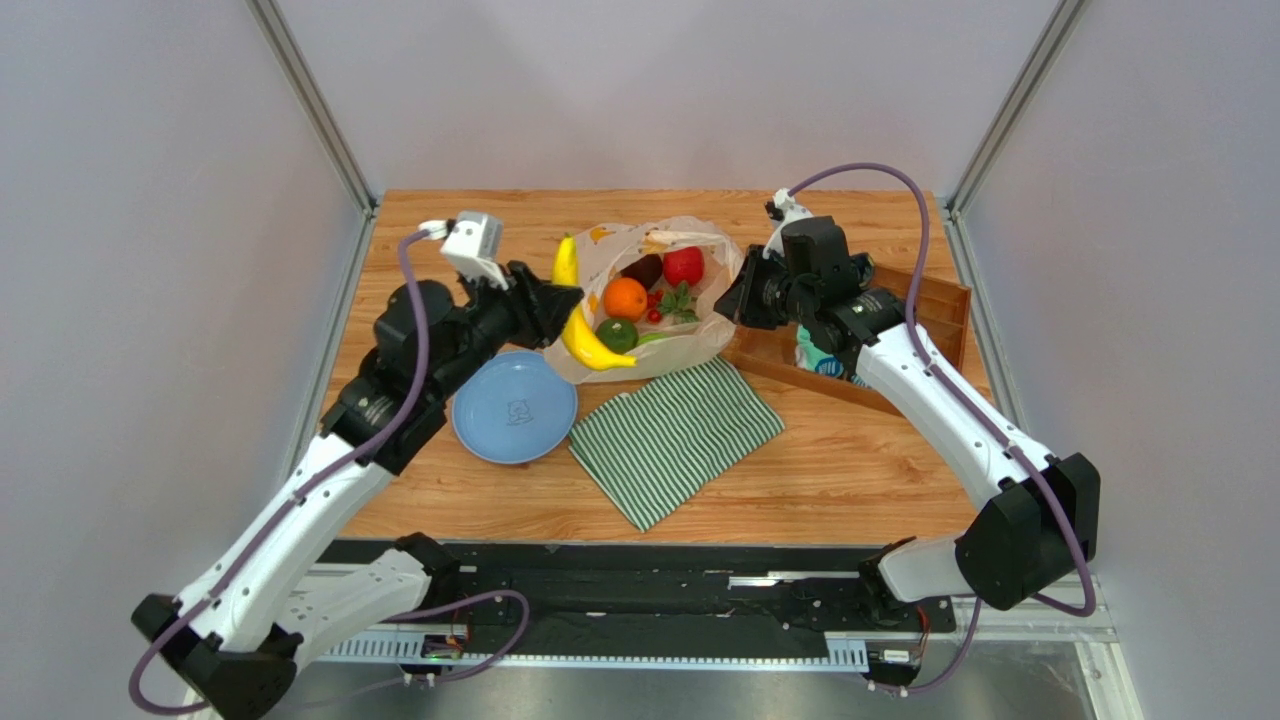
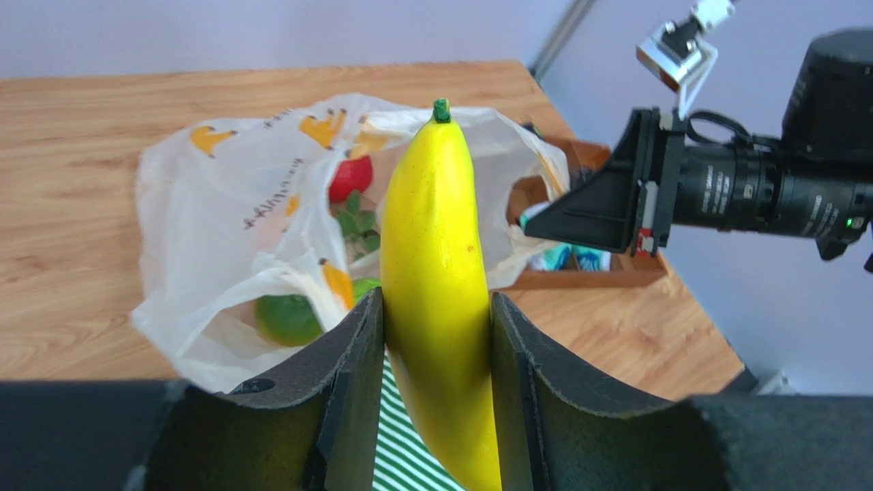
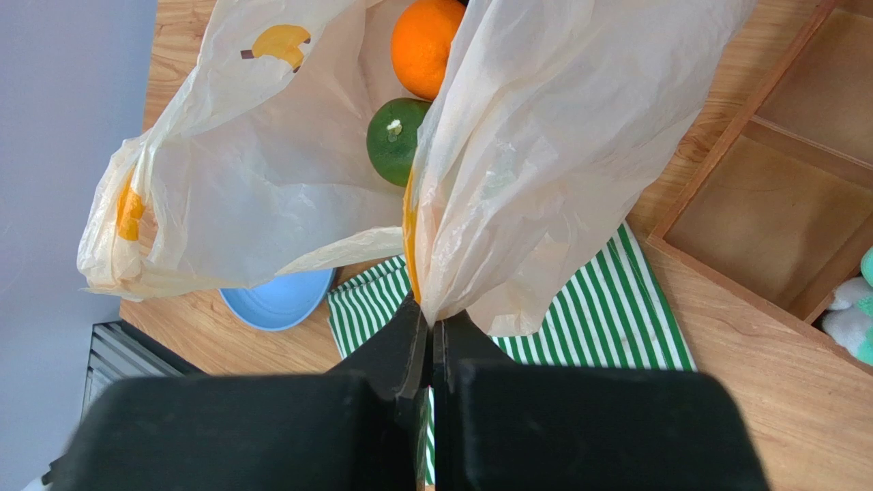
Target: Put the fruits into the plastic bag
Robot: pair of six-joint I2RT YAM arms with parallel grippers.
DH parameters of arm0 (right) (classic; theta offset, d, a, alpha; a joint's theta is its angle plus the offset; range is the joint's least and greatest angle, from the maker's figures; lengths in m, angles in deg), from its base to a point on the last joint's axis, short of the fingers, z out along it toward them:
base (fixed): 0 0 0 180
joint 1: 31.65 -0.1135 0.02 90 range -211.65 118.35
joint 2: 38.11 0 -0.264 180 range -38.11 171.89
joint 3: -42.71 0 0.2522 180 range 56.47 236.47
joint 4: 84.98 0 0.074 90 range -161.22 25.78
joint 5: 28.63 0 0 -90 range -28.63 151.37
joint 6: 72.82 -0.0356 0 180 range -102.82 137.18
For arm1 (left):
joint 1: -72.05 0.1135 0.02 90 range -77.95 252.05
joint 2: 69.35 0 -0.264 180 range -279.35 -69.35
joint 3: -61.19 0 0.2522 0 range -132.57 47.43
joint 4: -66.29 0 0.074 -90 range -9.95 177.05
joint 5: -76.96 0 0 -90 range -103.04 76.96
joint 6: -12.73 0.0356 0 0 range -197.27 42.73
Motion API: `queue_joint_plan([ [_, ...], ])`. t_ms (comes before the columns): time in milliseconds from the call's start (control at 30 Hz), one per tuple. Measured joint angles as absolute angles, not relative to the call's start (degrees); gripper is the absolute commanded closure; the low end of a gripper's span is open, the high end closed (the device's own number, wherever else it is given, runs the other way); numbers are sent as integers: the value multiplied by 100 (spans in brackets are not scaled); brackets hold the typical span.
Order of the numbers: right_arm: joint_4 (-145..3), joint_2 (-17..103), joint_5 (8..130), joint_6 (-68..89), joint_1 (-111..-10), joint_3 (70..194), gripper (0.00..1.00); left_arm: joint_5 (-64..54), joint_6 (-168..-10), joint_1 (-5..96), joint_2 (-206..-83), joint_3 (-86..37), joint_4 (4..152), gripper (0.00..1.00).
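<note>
My left gripper (image 1: 567, 311) (image 2: 438, 338) is shut on a yellow banana (image 1: 583, 333) (image 2: 435, 235), held just above the left rim of the plastic bag (image 1: 706, 342) (image 2: 220, 235) (image 3: 553, 133). The banana's stem end points up. My right gripper (image 1: 739, 300) (image 3: 430, 322) is shut on the bag's right edge and holds it up. Inside the bag lie an orange (image 1: 625, 299) (image 3: 425, 41), a green apple (image 1: 616, 335) (image 3: 395, 138), a red apple (image 1: 684, 266) (image 2: 350, 176), a dark fruit (image 1: 642, 272) and leafy red berries (image 1: 676, 305).
A blue plate (image 1: 514, 408) (image 3: 272, 302) sits under the left arm. A green-striped cloth (image 1: 676, 435) (image 3: 615, 307) lies in front of the bag. A wooden tray (image 1: 932, 308) (image 3: 779, 205) stands at the right, beneath the right arm.
</note>
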State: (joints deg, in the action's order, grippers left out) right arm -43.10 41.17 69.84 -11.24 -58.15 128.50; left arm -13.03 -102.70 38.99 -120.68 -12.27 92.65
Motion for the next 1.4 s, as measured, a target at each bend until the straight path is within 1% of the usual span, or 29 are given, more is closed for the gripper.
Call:
queue_joint_plan([
  [67,-4308,4117,6982,-1124,-5815,12850,100,-1157,-10178,3750,-12476,-1432,9200,83],
  [200,-4302,4117,6980,-1124,-5815,12850,100,-446,-10137,3639,-13604,-2068,9189,83],
  [367,-4262,4102,6947,-1109,-5815,12850,100,-252,-10087,3619,-14317,-2466,9322,83],
  [667,-4195,4023,6842,-1041,-5815,12850,100,203,-9748,3619,-16026,-3970,10406,83],
  [967,-4103,4014,6746,-993,-5815,12850,100,522,-9608,3877,-17147,-4462,11390,84],
  [1133,-4103,3999,6733,-984,-5815,12850,100,255,-9407,4216,-17672,-4958,11687,85],
  [1400,-4096,3999,6733,-976,-5815,12850,100,-619,-9328,4271,-17836,-5054,11495,85],
])
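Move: The left hand, banana already pinched, is high above the table; the middle of the plastic bag lies about 17 cm ahead, 8 cm to its right and 28 cm below. In the bag, the orange is roughly 20 cm ahead and 6 cm right of the hand, the green avocado 15 cm ahead and 5 cm right. The empty plate is 6 cm ahead and 10 cm left. From the right hand, the bag's middle is about 12 cm ahead, 10 cm left and 18 cm below. Keeping its pinch on the banana, the left hand first swings right about 12 cm with a little forward, then sinks and pushes forward into the bag's mouth, easing back left some 5 cm: in all about 19 cm down and 15 forward, the fingers tipping down some 35 degrees. The right hand still grips the bag's rim, drifting barely a centimetre right. ##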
